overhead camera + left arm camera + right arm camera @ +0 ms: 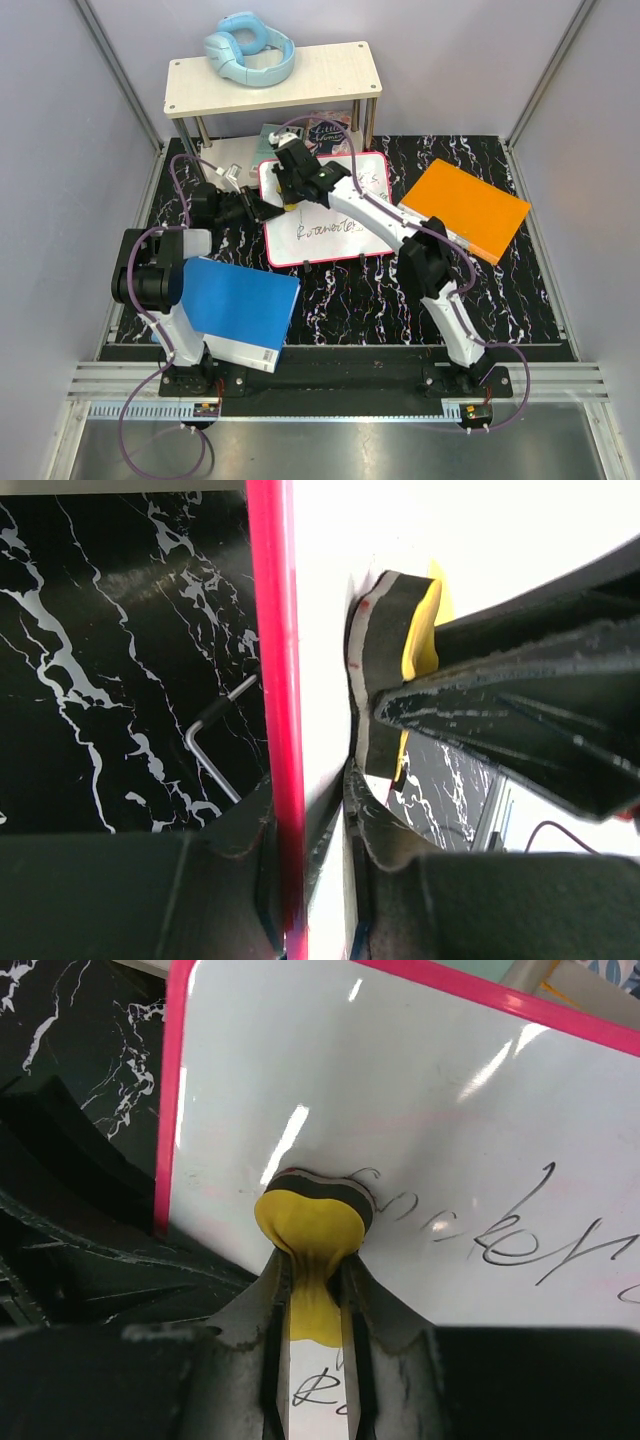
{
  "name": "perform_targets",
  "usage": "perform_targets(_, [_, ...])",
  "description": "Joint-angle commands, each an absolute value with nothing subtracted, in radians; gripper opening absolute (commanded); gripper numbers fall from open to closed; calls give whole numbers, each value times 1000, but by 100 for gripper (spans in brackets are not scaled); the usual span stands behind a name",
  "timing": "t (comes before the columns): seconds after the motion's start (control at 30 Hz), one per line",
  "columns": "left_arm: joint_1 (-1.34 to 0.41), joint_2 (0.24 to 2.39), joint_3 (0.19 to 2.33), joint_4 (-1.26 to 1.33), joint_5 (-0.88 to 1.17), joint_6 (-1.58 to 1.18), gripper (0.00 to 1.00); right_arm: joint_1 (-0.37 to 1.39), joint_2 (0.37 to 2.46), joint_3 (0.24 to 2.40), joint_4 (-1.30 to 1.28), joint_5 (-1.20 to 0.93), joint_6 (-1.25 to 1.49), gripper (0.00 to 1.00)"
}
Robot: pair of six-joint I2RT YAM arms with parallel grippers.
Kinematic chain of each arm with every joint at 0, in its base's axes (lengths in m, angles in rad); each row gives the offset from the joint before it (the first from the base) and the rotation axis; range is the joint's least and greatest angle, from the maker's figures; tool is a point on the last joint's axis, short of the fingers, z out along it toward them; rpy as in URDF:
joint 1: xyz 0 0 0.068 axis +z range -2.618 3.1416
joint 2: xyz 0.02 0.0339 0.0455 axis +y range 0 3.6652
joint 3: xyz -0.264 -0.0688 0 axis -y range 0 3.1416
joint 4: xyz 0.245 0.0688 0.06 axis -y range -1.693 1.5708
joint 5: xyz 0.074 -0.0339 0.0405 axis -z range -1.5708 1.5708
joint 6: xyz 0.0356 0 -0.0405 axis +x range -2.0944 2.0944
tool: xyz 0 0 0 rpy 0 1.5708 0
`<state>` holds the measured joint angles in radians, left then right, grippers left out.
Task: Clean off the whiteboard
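Note:
The whiteboard (335,225), white with a pink-red rim, lies mid-table and carries dark handwriting (500,1245). My right gripper (315,1265) is shut on a yellow eraser (308,1222), whose dark felt face presses on the board's upper left part. In the top view this gripper (292,188) is over the board's far left corner. My left gripper (262,208) sits at the board's left edge. Its jaws straddle the red rim (275,680) and stand slightly apart, with a strip of white board showing between them. The eraser (385,660) stands just beyond its fingers.
A blue book (240,305) lies near the left arm's base and an orange book (465,208) to the right of the board. A white shelf (270,80) at the back holds light blue headphones (248,48). A bent metal leg of the board's stand shows behind the board.

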<state>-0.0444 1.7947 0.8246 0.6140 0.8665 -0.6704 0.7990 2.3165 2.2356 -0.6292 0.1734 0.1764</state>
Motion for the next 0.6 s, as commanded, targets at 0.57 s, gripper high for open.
perform_targets(0.57, [-126, 1778, 811, 465, 693, -382, 0, 376, 2149, 1876, -755, 163, 239, 0])
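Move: The right hand already has the eraser on the whiteboard near its upper left; the "cock spaniels" line it will cross centres about 12 cm to its right, 4 cm ahead and 1 cm below. The "Rottweiler" line centres some 9 cm right, 6 cm back and 4 cm lower. From the left hand, gripping the board's left edge, the "cock spaniels" line lies about 15 cm right, 6 cm ahead and 3 cm above. The right hand wipes its eraser some 18 cm rightwards through "cock spaniels"; the left keeps holding the edge. ##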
